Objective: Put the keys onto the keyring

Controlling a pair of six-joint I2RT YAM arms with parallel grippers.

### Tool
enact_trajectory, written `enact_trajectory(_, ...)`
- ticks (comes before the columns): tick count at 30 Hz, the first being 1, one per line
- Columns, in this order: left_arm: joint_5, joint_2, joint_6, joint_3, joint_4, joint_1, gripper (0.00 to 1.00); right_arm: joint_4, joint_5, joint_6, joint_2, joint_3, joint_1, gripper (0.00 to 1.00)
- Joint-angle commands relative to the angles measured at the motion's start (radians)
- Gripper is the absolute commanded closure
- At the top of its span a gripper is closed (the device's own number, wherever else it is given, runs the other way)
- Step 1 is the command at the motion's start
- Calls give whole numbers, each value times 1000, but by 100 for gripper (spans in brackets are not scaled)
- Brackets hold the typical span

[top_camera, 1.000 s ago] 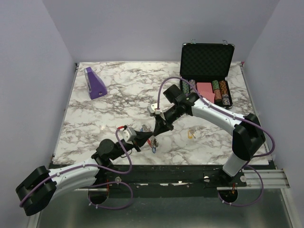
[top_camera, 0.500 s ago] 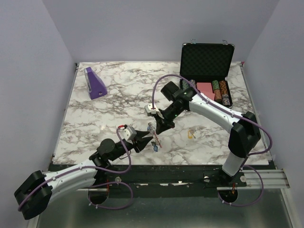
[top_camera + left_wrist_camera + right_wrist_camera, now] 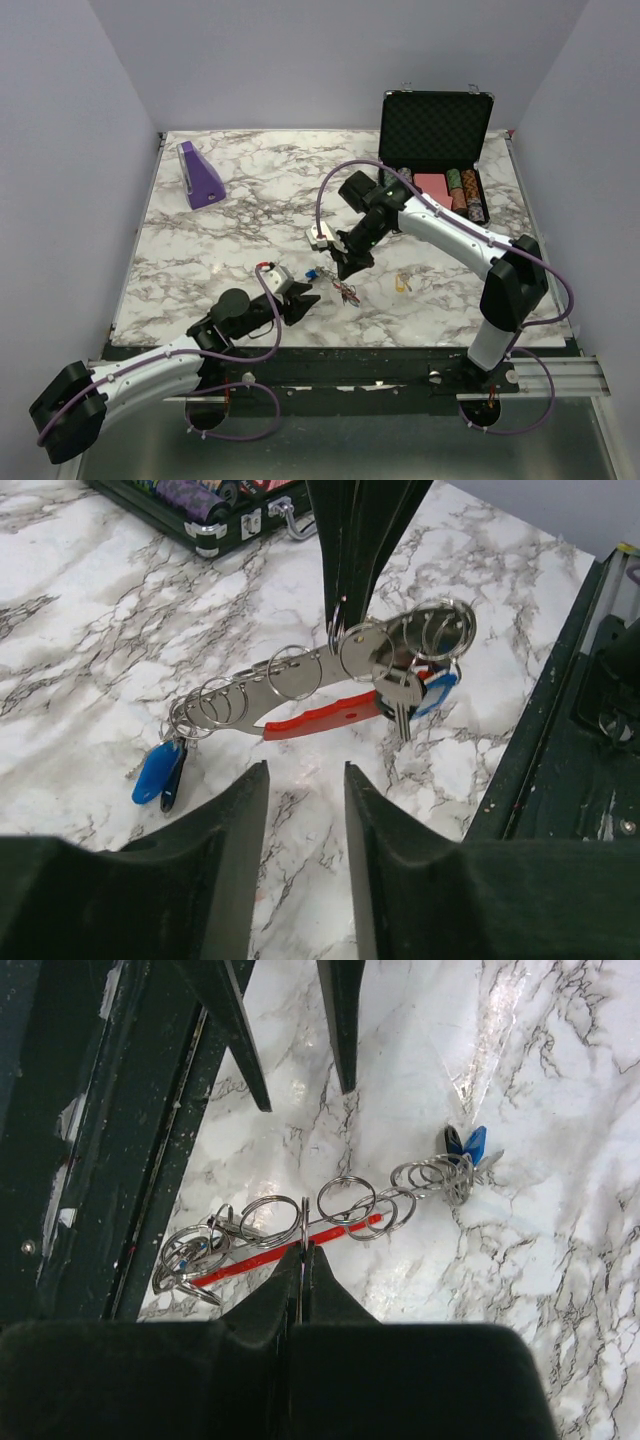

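Observation:
The keyring point(image 3: 320, 715) is a grey metal strip with a red crescent and several wire rings. It hangs just above the marble, and my right gripper point(image 3: 303, 1252) is shut on one of its middle rings. In the top view the keyring point(image 3: 346, 291) sits below my right gripper point(image 3: 340, 272). Blue keys point(image 3: 160, 770) dangle from one end, and a blue key point(image 3: 438, 692) with a metal key hangs at the other. A yellow key point(image 3: 403, 283) lies alone on the table to the right. My left gripper point(image 3: 305, 770) is open and empty, a short way off the keyring.
An open black case point(image 3: 435, 150) with poker chips stands at the back right. A purple wedge point(image 3: 200, 176) sits at the back left. The table's dark front rail point(image 3: 560, 710) runs in front of the keyring.
My left gripper has opened, let go of the keyring and drawn back toward the near edge. The right gripper has kept its hold and shifted the keyring slightly right.

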Motion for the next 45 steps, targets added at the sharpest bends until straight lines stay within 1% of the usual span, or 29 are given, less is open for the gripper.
enact_trajectory(1,12,36,36,53,64,2,61,-18,6,-15,4,2,22,99)
enact_trajectory(4,18,67,53,68,95,2,64,-10,7,-11,7,-4,34,99)
enact_trajectory(6,30,90,60,75,115,2,65,-10,4,-11,10,-7,40,99)
enact_trajectory(16,47,146,88,85,202,2,66,-4,-7,-11,13,-18,46,99)
enact_trajectory(31,111,192,114,102,240,2,67,-6,-21,-12,19,-18,49,99)
enact_trajectory(40,124,234,119,116,262,2,72,-10,-33,-15,21,-16,49,99)
enact_trajectory(45,142,258,120,122,276,2,78,-12,-36,-19,22,-18,49,99)
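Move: The ring pinched in the right fingertips lies about 5 cm to the left hand's right, 3 cm farther out and 3 cm higher; from the right hand it is just at the tips, 1 cm left and 1 cm below, level front to back. On the strip hanging from it, the near cluster of rings and keys sits about 8 cm right of the left hand, level front to back, and the far cluster with blue and black tags 5 cm ahead and 1 cm right; both about 1 cm up. The left hand, empty and half open, rises about 3 cm and works some 3 cm to its right and 1 cm forward, tipping its fingers up by nearly 10 degrees and narrowing them to about half their starting gap, so that the tips come up on either side of the ring in the right fingers. The right hand keeps its shut grip on the ring and brings it to meet them, drawing back about 1.5 cm and slightly left early on and then almost holding still. ##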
